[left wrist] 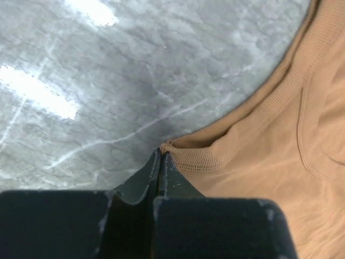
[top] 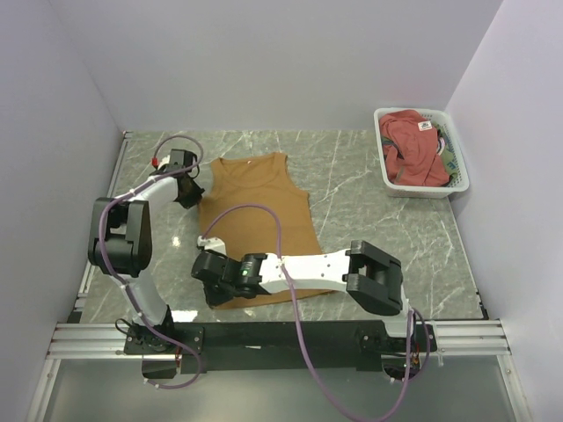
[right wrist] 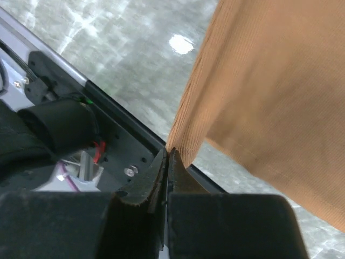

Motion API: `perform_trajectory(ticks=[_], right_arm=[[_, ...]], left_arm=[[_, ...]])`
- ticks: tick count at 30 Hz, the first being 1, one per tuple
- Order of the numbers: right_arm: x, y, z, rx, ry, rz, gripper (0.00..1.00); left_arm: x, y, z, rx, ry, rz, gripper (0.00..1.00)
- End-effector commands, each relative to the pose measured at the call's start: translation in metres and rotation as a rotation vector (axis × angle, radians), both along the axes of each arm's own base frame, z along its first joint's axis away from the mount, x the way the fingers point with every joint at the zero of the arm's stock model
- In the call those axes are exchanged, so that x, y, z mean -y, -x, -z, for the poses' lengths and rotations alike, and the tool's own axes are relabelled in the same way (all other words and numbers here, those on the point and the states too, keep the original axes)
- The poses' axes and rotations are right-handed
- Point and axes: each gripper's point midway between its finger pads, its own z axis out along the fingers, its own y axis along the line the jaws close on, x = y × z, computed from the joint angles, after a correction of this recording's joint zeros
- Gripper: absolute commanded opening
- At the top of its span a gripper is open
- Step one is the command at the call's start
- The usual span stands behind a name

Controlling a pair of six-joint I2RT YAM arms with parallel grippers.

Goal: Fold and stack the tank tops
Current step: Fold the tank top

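The tan-brown tank top lies spread on the marble table, neck towards the back. My left gripper is shut on its left armhole edge; the left wrist view shows the ribbed trim pinched at the fingertips. My right gripper is shut on the bottom left hem corner, lifted a little above the table. The rust-red tank top lies bunched in the white mesh basket at the back right.
The right arm's links lie across the lower part of the tan top. Grey walls close in the left, back and right. The metal rail runs along the near edge. Purple cables loop over the cloth.
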Motion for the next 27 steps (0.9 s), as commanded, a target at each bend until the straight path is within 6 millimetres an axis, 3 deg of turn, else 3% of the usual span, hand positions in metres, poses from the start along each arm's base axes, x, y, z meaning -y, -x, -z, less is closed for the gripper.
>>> perform_trajectory(ticks=[1,2,3,4,7,8,9,11,12,14,18,27], right_arm=[[0.015,-0.004,-0.019,-0.018,-0.058,0.014,0.0],[0.017,-0.007,-0.021,-0.017,-0.077,0.028,0.0],[0.03,-0.006,-0.009,-0.03,-0.055,0.042,0.0],[0.036,-0.013,-0.02,-0.024,-0.084,0.062,0.0],[0.057,-0.016,-0.011,-0.025,-0.077,0.101,0.0],[0.061,-0.019,-0.019,-0.018,-0.105,0.117,0.0],[0.072,-0.019,-0.009,-0.027,-0.086,0.137,0.0],[0.08,-0.021,-0.013,-0.031,-0.111,0.164,0.0],[0.089,-0.019,-0.003,-0.038,-0.092,0.174,0.0],[0.096,-0.021,-0.005,-0.034,-0.105,0.199,0.0],[0.12,-0.023,0.008,-0.038,-0.091,0.249,0.0],[0.148,-0.021,0.022,-0.049,-0.094,0.306,0.0]], left_arm=[[0.012,-0.02,-0.038,0.097,-0.03,0.037,0.0],[0.017,-0.024,-0.044,0.11,-0.032,0.043,0.01],[0.029,-0.025,-0.044,0.112,-0.034,0.062,0.01],[0.036,-0.027,-0.046,0.118,-0.032,0.07,0.01],[0.063,-0.033,-0.052,0.135,-0.031,0.104,0.01],[0.07,-0.038,-0.059,0.148,-0.028,0.113,0.01],[0.084,-0.038,-0.054,0.137,-0.025,0.135,0.01],[0.099,-0.045,-0.059,0.148,-0.022,0.153,0.01],[0.112,-0.044,-0.05,0.13,-0.023,0.176,0.01],[0.128,-0.051,-0.053,0.142,-0.015,0.196,0.01],[0.159,-0.05,-0.04,0.124,-0.008,0.245,0.01],[0.185,-0.047,-0.028,0.116,0.011,0.29,0.01]])
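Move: The middle line of the tank top's front, level with the armpits, lies about 17 cm to the left hand's right, 3 cm farther out and slightly below; the neckline's low point is 9 cm ahead and 16 cm right, the right armpit 3 cm ahead and 32 cm right. From the right hand the hem's middle lies some 15 cm right, 2 cm ahead and 4 cm below, the hem's right corner 31 cm right and 3 cm ahead. The tank top's left side, still pinched at the armpit by the left hand and at the hem corner by the right, is carried rightward over the body towards its middle. The left hand arcs about 5 cm up and down again while the right hand travels some 15 cm, sinking as it goes; both turn clockwise and stay shut. ##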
